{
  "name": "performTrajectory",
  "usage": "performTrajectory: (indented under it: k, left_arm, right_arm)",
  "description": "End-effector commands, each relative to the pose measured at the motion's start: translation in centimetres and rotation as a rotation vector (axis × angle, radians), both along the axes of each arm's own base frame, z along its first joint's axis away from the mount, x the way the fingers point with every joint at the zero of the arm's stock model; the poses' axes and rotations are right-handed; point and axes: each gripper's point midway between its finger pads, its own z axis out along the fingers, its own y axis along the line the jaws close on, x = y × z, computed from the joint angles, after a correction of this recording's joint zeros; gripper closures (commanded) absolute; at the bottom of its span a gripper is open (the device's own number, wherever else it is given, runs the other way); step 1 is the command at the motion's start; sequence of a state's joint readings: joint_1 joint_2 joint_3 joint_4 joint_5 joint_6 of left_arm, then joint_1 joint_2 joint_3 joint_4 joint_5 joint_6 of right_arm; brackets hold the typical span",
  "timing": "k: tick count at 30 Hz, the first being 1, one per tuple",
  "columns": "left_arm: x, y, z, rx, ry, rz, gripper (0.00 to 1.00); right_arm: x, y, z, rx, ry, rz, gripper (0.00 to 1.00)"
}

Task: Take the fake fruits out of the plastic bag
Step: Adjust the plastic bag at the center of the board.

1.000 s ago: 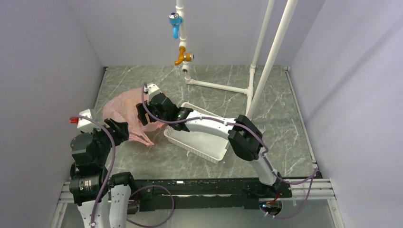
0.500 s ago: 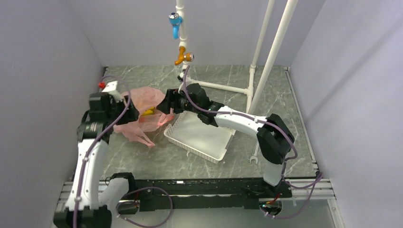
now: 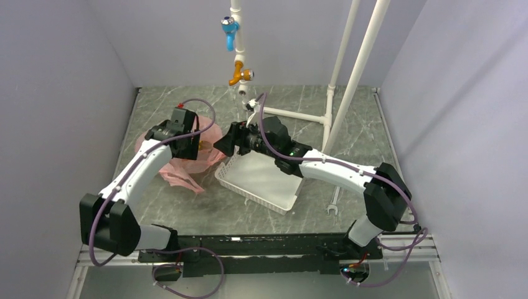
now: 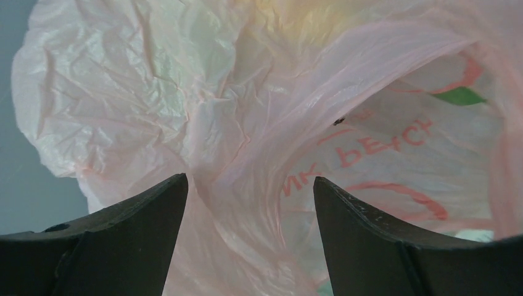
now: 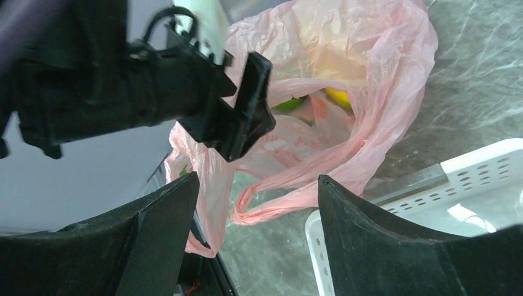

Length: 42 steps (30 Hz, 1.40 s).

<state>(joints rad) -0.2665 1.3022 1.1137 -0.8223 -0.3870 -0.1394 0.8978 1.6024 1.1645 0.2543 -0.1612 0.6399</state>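
Note:
The pink plastic bag (image 3: 177,168) lies crumpled at the left of the table, its mouth facing the white basket. My left gripper (image 3: 190,148) is open and points down into the bag. In the left wrist view the gripper (image 4: 248,185) has only thin bag film (image 4: 203,123) between its fingers. My right gripper (image 3: 221,143) is open and empty just right of the bag. Its wrist view shows the gripper (image 5: 259,185) above a loop handle (image 5: 277,203). Inside the bag (image 5: 376,68) that view shows a green fruit (image 5: 288,104) and a yellow banana (image 5: 340,96). The red fruit is hidden.
The white slotted basket (image 3: 264,180) sits right of the bag, its corner in the right wrist view (image 5: 469,179). A white pipe frame (image 3: 325,118) with taps stands at the back. A small wrench (image 3: 333,202) lies right of the basket.
My left arm has swung right and forward, from the bag's left edge to over its mouth, now partly covering the yellow fruit seen from above. My right gripper has risen and moved to the right.

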Motion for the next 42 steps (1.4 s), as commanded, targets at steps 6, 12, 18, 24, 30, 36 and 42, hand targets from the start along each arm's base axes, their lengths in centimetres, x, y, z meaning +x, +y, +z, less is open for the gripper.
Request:
performTrajectory:
  k: [6,12,18,24,30,36,42]
  left_arm:
    - [0.4,2.2,0.7,0.218,0.009,0.025,0.25]
    - [1.3,1.6,1.0,0.204,0.024,0.006,0.45]
    - [2.0,1.0,-1.0,0.209,0.129,0.006,0.36]
    - [2.0,1.0,1.1,0.137,0.029,-0.006,0.95]
    - [0.7,-0.1,4.0,-0.150,-0.105,-0.085,1.00]
    - [-1.7,-0.1,7.2,-0.182,-0.202,-0.100,1.00]
    - [-3.0,-0.5,8.6,-0.236,-0.338,-0.114,1.00]
  right_arm:
    - [0.4,-1.1,3.5,0.078,-0.105,-0.038,0.26]
    - [0.3,-0.9,3.6,0.072,-0.112,-0.034,0.26]
    - [0.0,-0.9,3.7,0.070,-0.124,-0.032,0.26]
    - [-2.6,2.0,4.2,0.041,-0.215,0.105,0.27]
    - [-4.7,4.5,4.2,0.088,-0.217,0.192,0.33]
    - [-4.6,7.1,1.3,0.036,-0.199,0.222,0.45]
    - [-1.8,9.0,-3.0,-0.130,-0.207,0.120,0.59]
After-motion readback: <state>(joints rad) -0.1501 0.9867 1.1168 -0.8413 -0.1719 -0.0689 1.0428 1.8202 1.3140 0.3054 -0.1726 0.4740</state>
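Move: The plastic bag's upper fold lies almost between the left fingertips, roughly 2 cm ahead, 1 cm left and 2 cm below; the yellow fruit in the bag is about 7 cm to that hand's right, 1 cm ahead and 4 cm below. From the right hand, the bag's loose edge is some 8 cm left, 5 cm back and 7 cm below, while the white basket sits about 13 cm right, 9 cm back and 13 cm below. Down and slightly forward into the bag, the left hand half-closes, eases open, then shuts on the fold and lifts it nearly 10 cm while drawing back about 4 cm, its fingers tipping up. The right hand first holds still, then swings left about 7 cm and back towards the bag's loose edge, finally dipping and turning forward a little as its fingers part-close; contact there can't be seen. ##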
